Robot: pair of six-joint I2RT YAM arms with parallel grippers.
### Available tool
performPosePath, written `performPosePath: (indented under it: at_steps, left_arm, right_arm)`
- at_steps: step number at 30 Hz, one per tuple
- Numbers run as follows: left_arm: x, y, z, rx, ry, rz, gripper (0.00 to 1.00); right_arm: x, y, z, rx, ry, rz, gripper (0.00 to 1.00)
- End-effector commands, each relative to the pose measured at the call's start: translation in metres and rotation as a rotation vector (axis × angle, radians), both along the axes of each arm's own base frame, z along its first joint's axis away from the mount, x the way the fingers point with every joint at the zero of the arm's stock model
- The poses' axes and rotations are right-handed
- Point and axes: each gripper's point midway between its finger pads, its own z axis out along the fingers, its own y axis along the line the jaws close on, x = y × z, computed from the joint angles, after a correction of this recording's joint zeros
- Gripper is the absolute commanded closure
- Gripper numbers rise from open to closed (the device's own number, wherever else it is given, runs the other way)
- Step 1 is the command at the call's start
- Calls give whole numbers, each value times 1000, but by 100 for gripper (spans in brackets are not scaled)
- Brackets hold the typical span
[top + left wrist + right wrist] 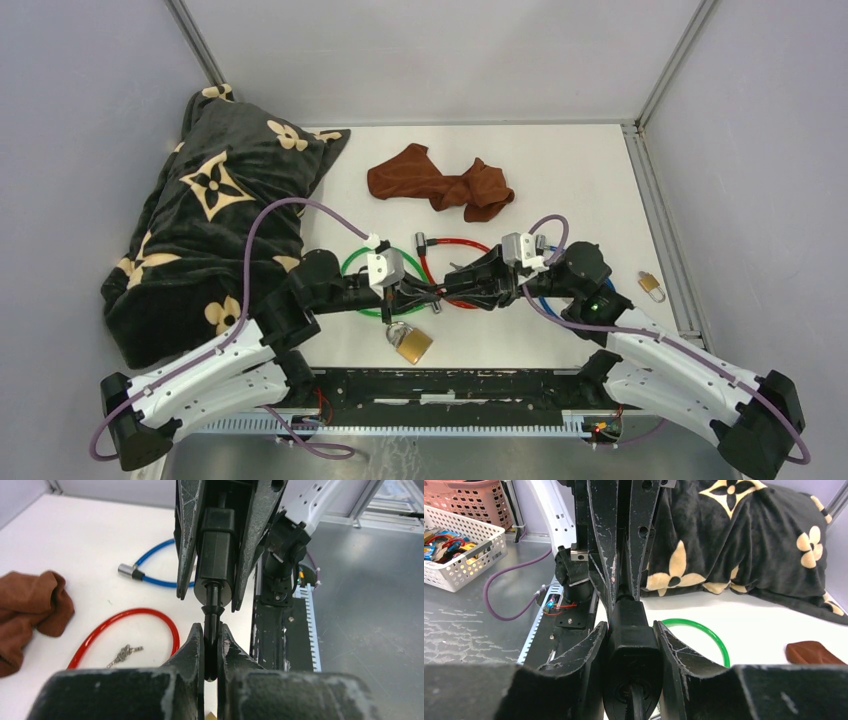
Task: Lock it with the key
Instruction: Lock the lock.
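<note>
Above the table's front middle, the two grippers meet tip to tip. My right gripper (462, 282) (630, 630) is shut on a black lock body (214, 555) (630, 647), one finger (186, 545) on each side. My left gripper (418, 293) (211, 640) is shut on the black head of the key (211, 627). The key's stem runs straight into the round end of the lock body. In the right wrist view a black cord leaves the lock's near end at the bottom edge.
A brass padlock (410, 343) lies under the grippers near the front edge. Green (355, 268), red (125, 617) and blue (152, 567) cable loops and loose keys (124, 654) lie around. A brown cloth (440, 183), a black flowered blanket (215, 210) and a small padlock (651, 286) also lie here.
</note>
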Motion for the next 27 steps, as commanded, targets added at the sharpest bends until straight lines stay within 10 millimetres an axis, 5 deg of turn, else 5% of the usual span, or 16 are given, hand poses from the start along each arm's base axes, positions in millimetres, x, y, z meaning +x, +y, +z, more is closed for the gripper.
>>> performPosePath:
  at_steps: [1, 10, 14, 23, 27]
  left_arm:
    - [-7, 9, 63, -222, -104, -13, 98]
    - [-10, 18, 56, -239, -107, -5, 96]
    - [-7, 21, 55, -265, -104, 27, 48]
    - [7, 36, 30, -299, 4, 140, 29]
    - [15, 47, 35, -380, 49, 190, 28]
  right_arm:
    - [28, -21, 42, 107, -104, -187, 100]
    - [27, -23, 54, 132, -88, -182, 100]
    - [23, -24, 63, 178, -79, -169, 100]
    - [21, -29, 73, 232, -54, -183, 100]
    - [6, -29, 87, 338, 0, -101, 100]
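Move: The black lock hangs in the air between my hands: the shackle is pinched in my left fingertips, with the body about 4 cm to that hand's right at the same height. The body sits in my right fingers. From my left hand, the gold padlock on the table is about 4 cm back, 5 cm left and 25 cm below; the red cable's loop is roughly 10 cm ahead and 5 cm right, equally far down. My left fingers keep the shackle while both hands rise about a centimetre and pause, then open wide and let go. My left hand draws off to the left some 4 cm, climbing and then sinking partway again, its fingertips tilting up about 15 degrees. My right hand keeps the lock body and carries it forward, up and to the right, about 2 to 3 cm each way, turning slightly clockwise. ##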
